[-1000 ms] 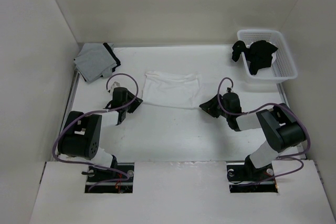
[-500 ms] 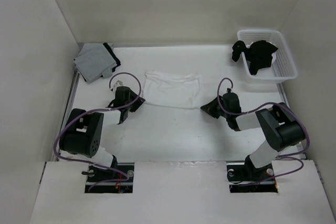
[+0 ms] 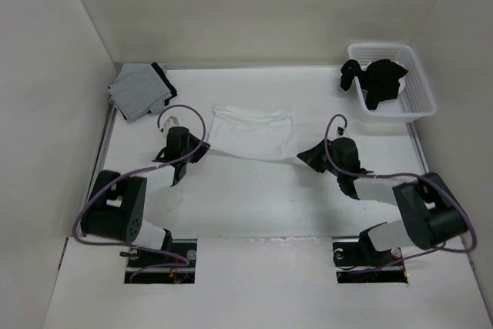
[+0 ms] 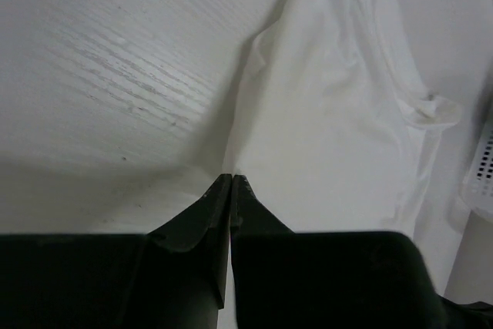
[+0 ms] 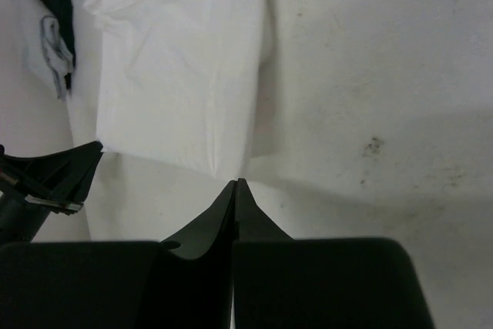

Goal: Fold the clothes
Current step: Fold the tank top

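The clothes (image 3: 253,132), a thin white wrinkly garment, lie spread in the middle of the table. My left gripper (image 3: 202,149) is at the garment's near left corner and my right gripper (image 3: 304,156) at its near right corner. In the left wrist view the black jaws (image 4: 231,179) are pressed together, with the white fabric (image 4: 331,136) drawn up to a point at their tips. The right wrist view shows the same: my gripper (image 5: 237,182) is shut and the cloth (image 5: 185,75) tents toward it.
A folded grey garment with black trim (image 3: 139,90) lies at the back left corner. A white basket (image 3: 420,86) with black clothes (image 3: 377,78) in it stands at the back right. White walls close in the table on three sides.
Both grippers have closed on the near corners of the white garment. The right arm has lifted a little, and the garment's near edge now pulls toward the two grippers.
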`<state>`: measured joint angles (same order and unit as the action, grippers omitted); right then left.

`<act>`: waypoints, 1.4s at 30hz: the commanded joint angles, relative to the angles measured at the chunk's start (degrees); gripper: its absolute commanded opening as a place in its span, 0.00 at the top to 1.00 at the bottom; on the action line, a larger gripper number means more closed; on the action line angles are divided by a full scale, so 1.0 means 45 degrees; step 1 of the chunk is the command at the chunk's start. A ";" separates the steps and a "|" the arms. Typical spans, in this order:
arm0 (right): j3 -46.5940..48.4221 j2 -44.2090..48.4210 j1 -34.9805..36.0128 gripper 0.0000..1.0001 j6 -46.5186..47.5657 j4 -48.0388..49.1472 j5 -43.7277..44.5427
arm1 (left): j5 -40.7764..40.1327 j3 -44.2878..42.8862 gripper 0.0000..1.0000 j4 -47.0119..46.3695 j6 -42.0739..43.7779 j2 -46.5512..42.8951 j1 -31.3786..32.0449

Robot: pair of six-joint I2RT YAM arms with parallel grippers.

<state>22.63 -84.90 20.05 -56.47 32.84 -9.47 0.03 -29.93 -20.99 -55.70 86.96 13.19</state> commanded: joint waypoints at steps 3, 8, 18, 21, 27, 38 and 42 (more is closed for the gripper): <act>-0.0381 0.4075 0.0708 1.00 0.1024 -0.2253 0.0815 | -0.0749 0.0479 1.00 0.0988 0.0405 -0.4374 0.0417; 0.0630 0.9928 0.2423 1.00 0.1902 -0.7849 0.2725 | -0.0828 0.0423 1.00 0.4207 0.0484 -0.9116 0.0905; 0.4676 1.3752 0.7912 1.00 0.1688 -1.4328 0.7493 | -0.2019 -0.2645 1.00 1.0036 0.0503 -1.4539 0.2214; 0.4834 1.2389 0.8114 1.00 0.2370 -1.3941 0.7868 | -0.2039 -0.2178 1.00 0.9746 0.0503 -1.3742 0.2196; 0.3820 0.8406 0.4097 1.00 0.3466 -0.9924 0.3775 | -0.1688 -0.1006 1.00 0.6956 0.0601 -1.0289 0.1338; 0.7057 -0.0445 -0.0090 1.00 0.3779 -0.6067 0.0172 | -0.0966 -0.3462 0.99 0.1698 0.0074 -0.1124 -0.0265; 0.7160 -0.0704 -0.0307 1.00 0.3818 -0.5912 0.0016 | -0.0808 -0.3642 0.99 0.1482 -0.0004 -0.0847 -0.0305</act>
<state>52.77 -89.62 19.16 -40.62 0.75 -6.76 -4.75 -43.35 -6.98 -54.83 85.14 12.23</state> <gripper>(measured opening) 0.002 0.011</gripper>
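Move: Between the two hands, each already pinching a near corner of the folded tank top, its middle lies about 11 cm right and 4 cm ahead of the left hand, and 12 cm left and 7 cm ahead of the right, some 3 cm below. The gray clothes stack sits about 18 cm ahead and 18 cm left of the left hand; the white basket is roughly 23 cm ahead and 26 cm right of the right hand. Swinging the tank top fast off the table, both hands keep their closed pinch and rise nearly 30 cm while drawing back some 15 cm, fingertips tipping up. They then reverse, sweeping down and forward with the fingertips tipping down again, carrying the held edge past where it began, over the table towards the far side, the hands still about 5 cm higher than at the start. ##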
